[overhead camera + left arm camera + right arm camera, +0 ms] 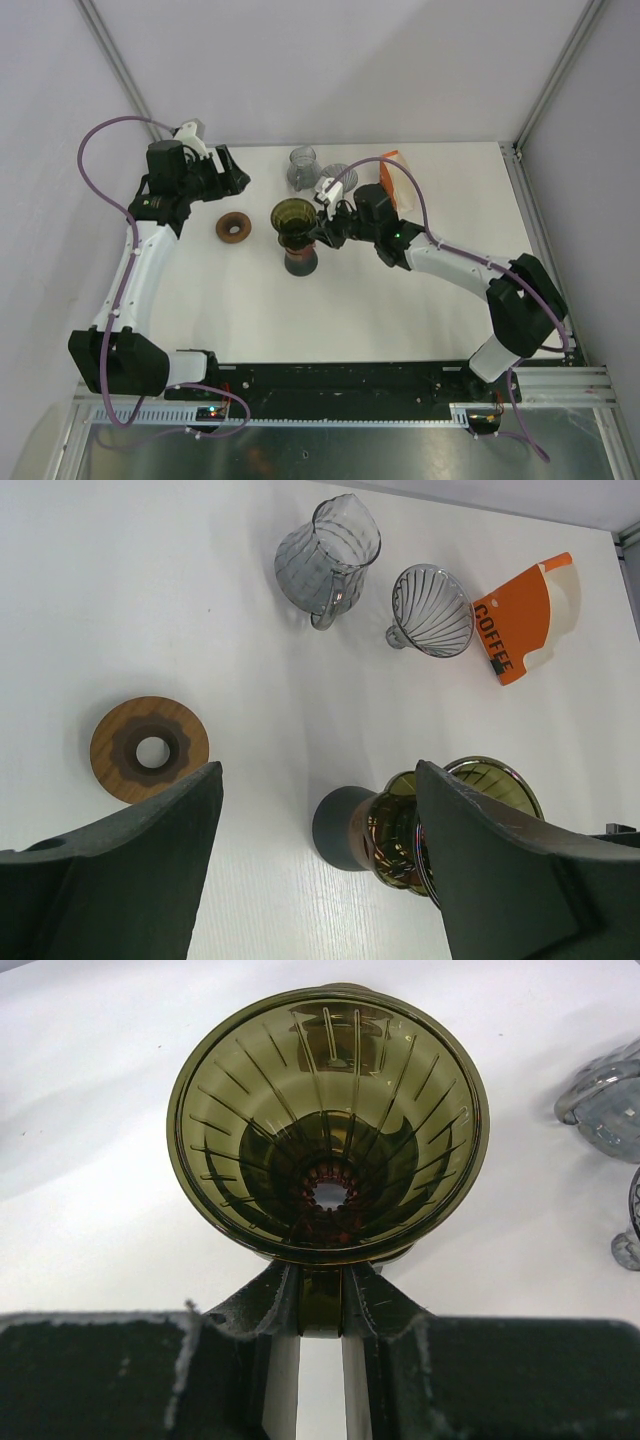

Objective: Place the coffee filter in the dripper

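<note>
An olive-tinted ribbed dripper [293,215] [325,1120] stands on a dark stand [300,262] [345,828] mid-table. My right gripper [322,225] [320,1295] is shut on the dripper's small handle, just below the rim. The inside of the cone is bare. The coffee filter [560,605] shows as white paper sticking out of an orange sleeve marked COFFEE [512,625] [390,160] at the back right. My left gripper [235,175] [318,772] hangs open over the table's back left and holds nothing. Its right finger partly covers the dripper [480,785] in the left wrist view.
A wooden ring [235,228] [150,748] lies left of the dripper. Behind it stand a clear ribbed glass jug [303,168] [325,555] and a clear glass dripper [335,175] [432,610]. The enclosure's walls and frame posts border the white table [440,320].
</note>
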You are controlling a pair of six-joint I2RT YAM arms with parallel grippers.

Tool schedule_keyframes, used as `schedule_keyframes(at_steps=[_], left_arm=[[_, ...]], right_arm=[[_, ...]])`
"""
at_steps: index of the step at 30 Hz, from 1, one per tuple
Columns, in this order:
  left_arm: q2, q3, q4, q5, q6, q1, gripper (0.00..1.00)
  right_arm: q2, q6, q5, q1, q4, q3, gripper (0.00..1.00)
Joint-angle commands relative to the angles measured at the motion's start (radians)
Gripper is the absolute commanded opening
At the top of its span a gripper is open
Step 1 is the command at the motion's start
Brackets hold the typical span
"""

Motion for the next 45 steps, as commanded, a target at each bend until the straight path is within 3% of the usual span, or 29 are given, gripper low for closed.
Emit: schedule_keyframes(at_steps=[1,8,15,21,30,38,45], left_arm=[[-0.010,-0.002,0.020,0.019,0.024,0.004,0.82],[-0.010,-0.003,0.020,0.019,0.023,0.003,0.82],[-0.016,-0.005,0.021,0.019,0.026,0.004,0.82],[-0.015,-0.006,0.020,0.027,0.025,0.005,0.82],[-0.013,-0.005,0.021,0.031,0.026,0.005,0.82],[-0.015,-0.005,0.020,0.043,0.046,0.006,0.82],[-0.014,-0.009,0.020,0.070,0.131,0.006,0.82]], right_arm=[[-0.051,-0.022,-0.032,-0.001,-0.018,-0.028,0.00],[-0.065,-0.022,-0.049,0.000,-0.003,-0.046,0.04],[-0.065,-0.021,-0.053,-0.001,-0.015,-0.048,0.26],[-0.081,-0.017,-0.044,-0.001,-0.021,-0.049,0.34],[-0.127,-0.015,-0.039,0.000,-0.028,-0.049,0.60],[-0.211,-0.069,-0.034,-0.010,-0.131,-0.049,0.76],[-0.350,-0.040,-0.050,-0.129,-0.283,-0.050,0.76]])
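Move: The right hand already holds the dripper by its handle; the dripper's middle lies about 6 cm left and 2 cm ahead, over the red-collared carafe, whose middle is some 5 cm left, 2 cm ahead and 10 cm below. The glass jug stands roughly 30 cm ahead and 5 cm left, the wooden ring about 14 cm ahead and 23 cm left. From the idle left hand the carafe is some 15 cm right, 4 cm back and 19 cm below. Still pinching the dripper's handle, the right hand first eases back towards its own base by about 1 cm, drawing the dripper back over the carafe, then opens its fingers wide while sinking slightly. With the handle free, it reverses upward and slides off to the right, still backing a little and hardly turning, to end about 5 cm right of and 5 cm above where it began, clear of the dripper with the fingers open. ##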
